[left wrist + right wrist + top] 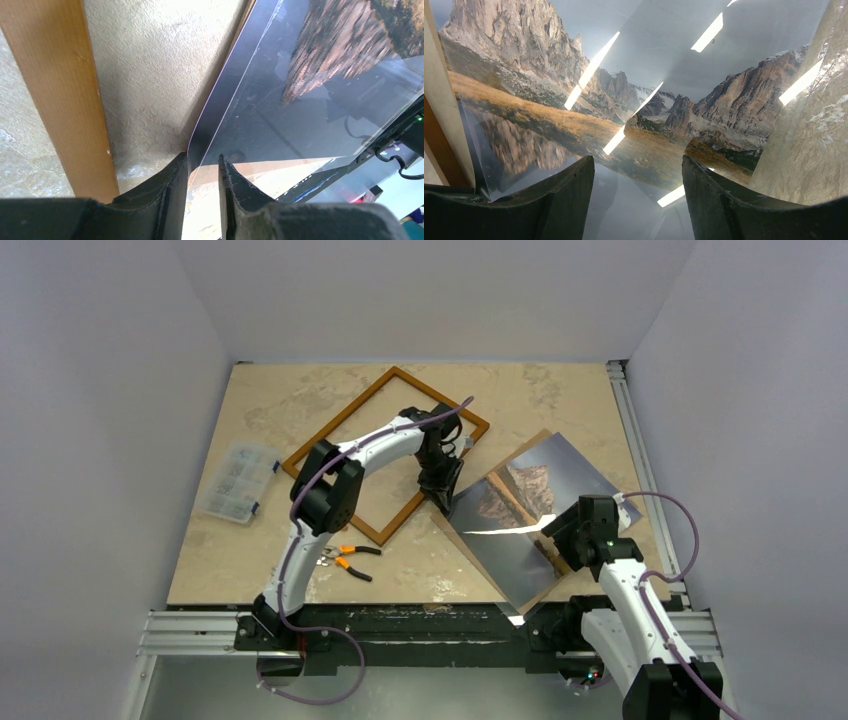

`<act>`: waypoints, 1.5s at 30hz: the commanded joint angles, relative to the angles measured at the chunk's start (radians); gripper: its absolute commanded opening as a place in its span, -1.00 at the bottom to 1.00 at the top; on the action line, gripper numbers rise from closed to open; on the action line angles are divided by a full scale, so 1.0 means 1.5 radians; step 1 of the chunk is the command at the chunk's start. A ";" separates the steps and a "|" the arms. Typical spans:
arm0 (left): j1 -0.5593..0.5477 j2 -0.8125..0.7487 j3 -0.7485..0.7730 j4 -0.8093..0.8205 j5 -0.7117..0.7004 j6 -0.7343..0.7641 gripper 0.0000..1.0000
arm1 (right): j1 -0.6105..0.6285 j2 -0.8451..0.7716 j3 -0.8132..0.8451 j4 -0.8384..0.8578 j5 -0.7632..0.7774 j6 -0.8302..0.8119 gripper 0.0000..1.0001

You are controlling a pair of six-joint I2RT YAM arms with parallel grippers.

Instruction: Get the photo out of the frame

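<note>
The frame (340, 420), thin orange-brown wood, lies flat at the table's back left with bare table inside it; one side of it (65, 100) shows in the left wrist view. The photo (520, 500), a glossy mountain print, lies outside it to the right. My left gripper (440, 495) is at the photo's left corner (340, 45). Its jaws (202, 157) stand a narrow gap apart, with the thin edge of a clear sheet between them. My right gripper (558, 540) hovers over the photo's near part (574, 90), open (637, 160), nothing between its fingers.
A clear plastic parts box (236, 482) sits at the table's left edge. Orange-handled pliers (350, 558) lie near the front, beside the left arm. A metal rail (640, 460) runs along the right edge, and white walls close in on three sides.
</note>
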 commanded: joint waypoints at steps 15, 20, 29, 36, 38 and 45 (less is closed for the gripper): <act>0.006 -0.006 0.018 -0.001 0.025 -0.025 -0.91 | -0.003 0.010 0.014 0.002 -0.009 -0.009 0.26; 0.007 0.002 0.032 -0.019 -0.007 -0.023 -1.00 | -0.003 0.012 0.015 0.004 -0.015 -0.020 0.26; 0.004 -0.068 0.018 -0.022 -0.100 -0.015 -1.00 | -0.001 -0.006 0.046 0.013 -0.060 -0.115 0.63; 0.003 -0.096 0.011 -0.036 -0.119 -0.017 -1.00 | 0.001 0.017 0.067 0.009 -0.073 -0.130 0.86; 0.004 -0.103 0.011 -0.037 -0.123 -0.017 -1.00 | 0.003 0.015 0.073 0.006 -0.072 -0.135 0.87; 0.004 -0.118 0.015 -0.047 -0.123 -0.030 -1.00 | 0.009 0.000 0.095 -0.008 -0.073 -0.147 0.86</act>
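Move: The photo's left corner is right at my left fingertips, about 1 cm below the hand point, with the clear sheet over it. The empty frame's nearest rail runs some 6 cm to the left, level with me. The pliers lie about 19 cm left and 12 cm back. From my right hand, low over the clear sheet, that corner is roughly 24 cm left and 8 cm ahead. I hold my left hand still at the photo's corner while its fingers close fully, then draw it left and slightly forward towards the frame's rail and lift about 4 cm, fingers shut, tipping outward some 10 degrees. My right hand comes up about 3 cm off the clear sheet, turning some 10 degrees counter-clockwise and opening wide. ##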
